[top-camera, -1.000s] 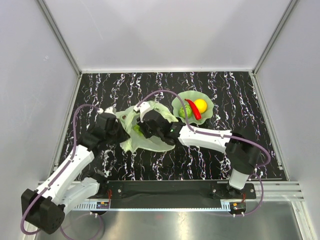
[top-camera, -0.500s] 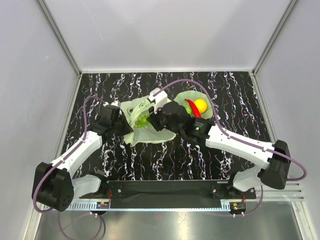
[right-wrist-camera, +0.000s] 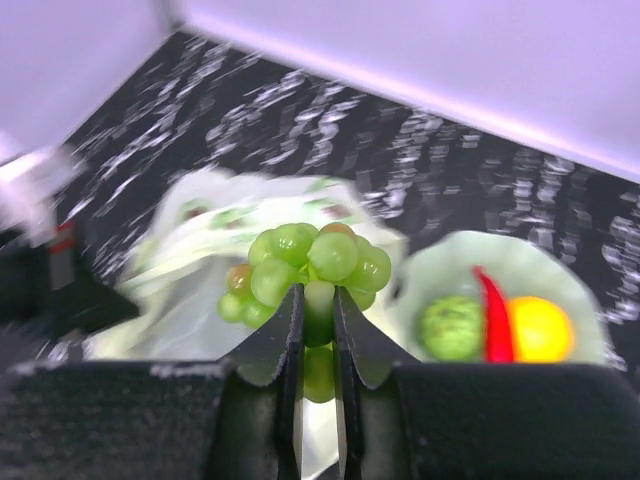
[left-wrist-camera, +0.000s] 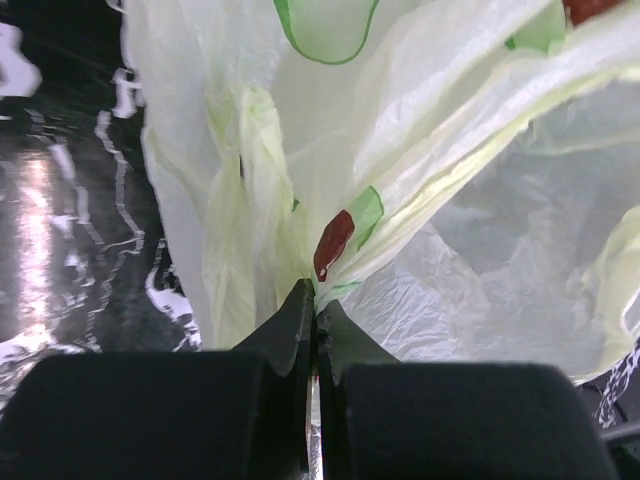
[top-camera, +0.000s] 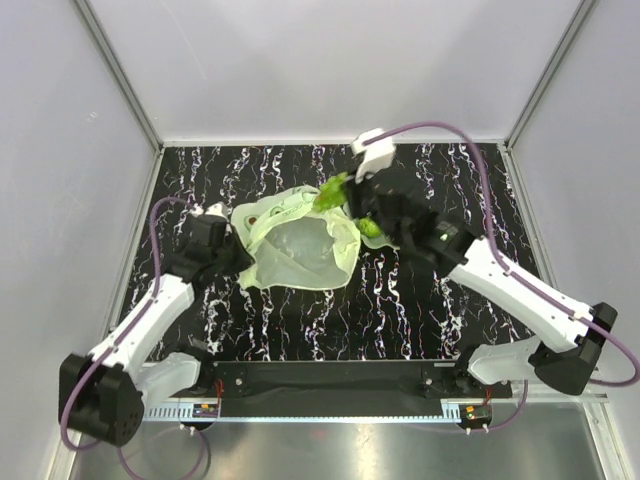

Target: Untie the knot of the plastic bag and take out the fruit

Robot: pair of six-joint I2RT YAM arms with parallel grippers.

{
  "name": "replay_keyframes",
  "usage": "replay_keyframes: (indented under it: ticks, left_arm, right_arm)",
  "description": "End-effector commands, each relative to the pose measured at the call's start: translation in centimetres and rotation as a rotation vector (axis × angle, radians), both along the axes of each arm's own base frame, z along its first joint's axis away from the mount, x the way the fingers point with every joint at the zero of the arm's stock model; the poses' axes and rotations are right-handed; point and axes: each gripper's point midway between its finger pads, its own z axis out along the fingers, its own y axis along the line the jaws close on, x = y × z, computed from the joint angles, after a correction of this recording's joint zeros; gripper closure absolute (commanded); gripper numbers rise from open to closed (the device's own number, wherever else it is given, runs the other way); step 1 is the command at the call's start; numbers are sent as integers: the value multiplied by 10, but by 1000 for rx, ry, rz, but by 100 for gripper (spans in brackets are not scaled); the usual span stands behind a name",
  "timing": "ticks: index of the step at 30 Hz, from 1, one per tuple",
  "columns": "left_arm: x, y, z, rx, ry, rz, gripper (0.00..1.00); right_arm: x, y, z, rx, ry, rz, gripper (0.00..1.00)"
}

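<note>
The pale green plastic bag (top-camera: 300,248) lies open and crumpled left of the table's middle. The knot is out of view. My left gripper (left-wrist-camera: 316,306) is shut on a fold of the bag's left edge (top-camera: 243,255). My right gripper (right-wrist-camera: 318,300) is shut on the green grape bunch (right-wrist-camera: 312,262), which hangs in the air above the bag's far right edge (top-camera: 330,194). The other fruit lies in the green wavy-edged dish (right-wrist-camera: 440,262): a green round fruit (right-wrist-camera: 452,328), a long red piece (right-wrist-camera: 492,312) and a yellow-orange round one (right-wrist-camera: 540,330).
In the top view the right arm (top-camera: 480,262) reaches over the dish and hides most of it. Grey walls (top-camera: 330,70) close off the black marbled table (top-camera: 400,300) at the back and both sides.
My right gripper has lifted the grape bunch out of the bag and carried it right and farther away, toward the dish. The bag's mouth has opened wider. My left gripper keeps its hold.
</note>
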Motion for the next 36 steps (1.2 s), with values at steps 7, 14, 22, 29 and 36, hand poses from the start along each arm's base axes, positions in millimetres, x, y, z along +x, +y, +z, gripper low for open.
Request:
replay_keyframes:
  ticks: [7, 14, 22, 29, 36]
  left_arm:
    - [-1, 39, 59, 59, -171, 103, 100]
    - [-5, 35, 59, 37, -175, 89, 100]
    - [-8, 34, 59, 21, -187, 81, 100]
    - [-12, 31, 53, 5, -185, 66, 100]
    - [-12, 29, 53, -4, -189, 60, 100]
  right_arm:
    - [79, -106, 0, 6, 47, -332, 90]
    - [146, -137, -80, -43, 196, -407, 97]
    - [184, -135, -134, -67, 273, -397, 100]
    - [186, -131, -174, -69, 339, -381, 100]
    - [180, -132, -197, -75, 400, -378, 89]
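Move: The bowl that the grapes in the right gripper go to lies about 19 cm ahead of that hand, 13 cm to its right and some 32 cm below. In the bowl, the orange sits about 20 cm ahead and 17 cm right of the hand, the green vegetable some 17 cm ahead and 7 cm right. The bag's middle is roughly 9 cm ahead, 11 cm left and 32 cm below. From the left gripper the bowl is about 22 cm ahead, 34 cm right and 8 cm lower. Swing the right gripper, still pinching the grapes, forward and right away from the bag, then sink about 20 cm over the bowl, turning it some 20 degrees clockwise and tipping the fingers down as much. Keep the left gripper shut on the bag's rim and draw it early about 4 cm up and 3 cm left, then hold. ##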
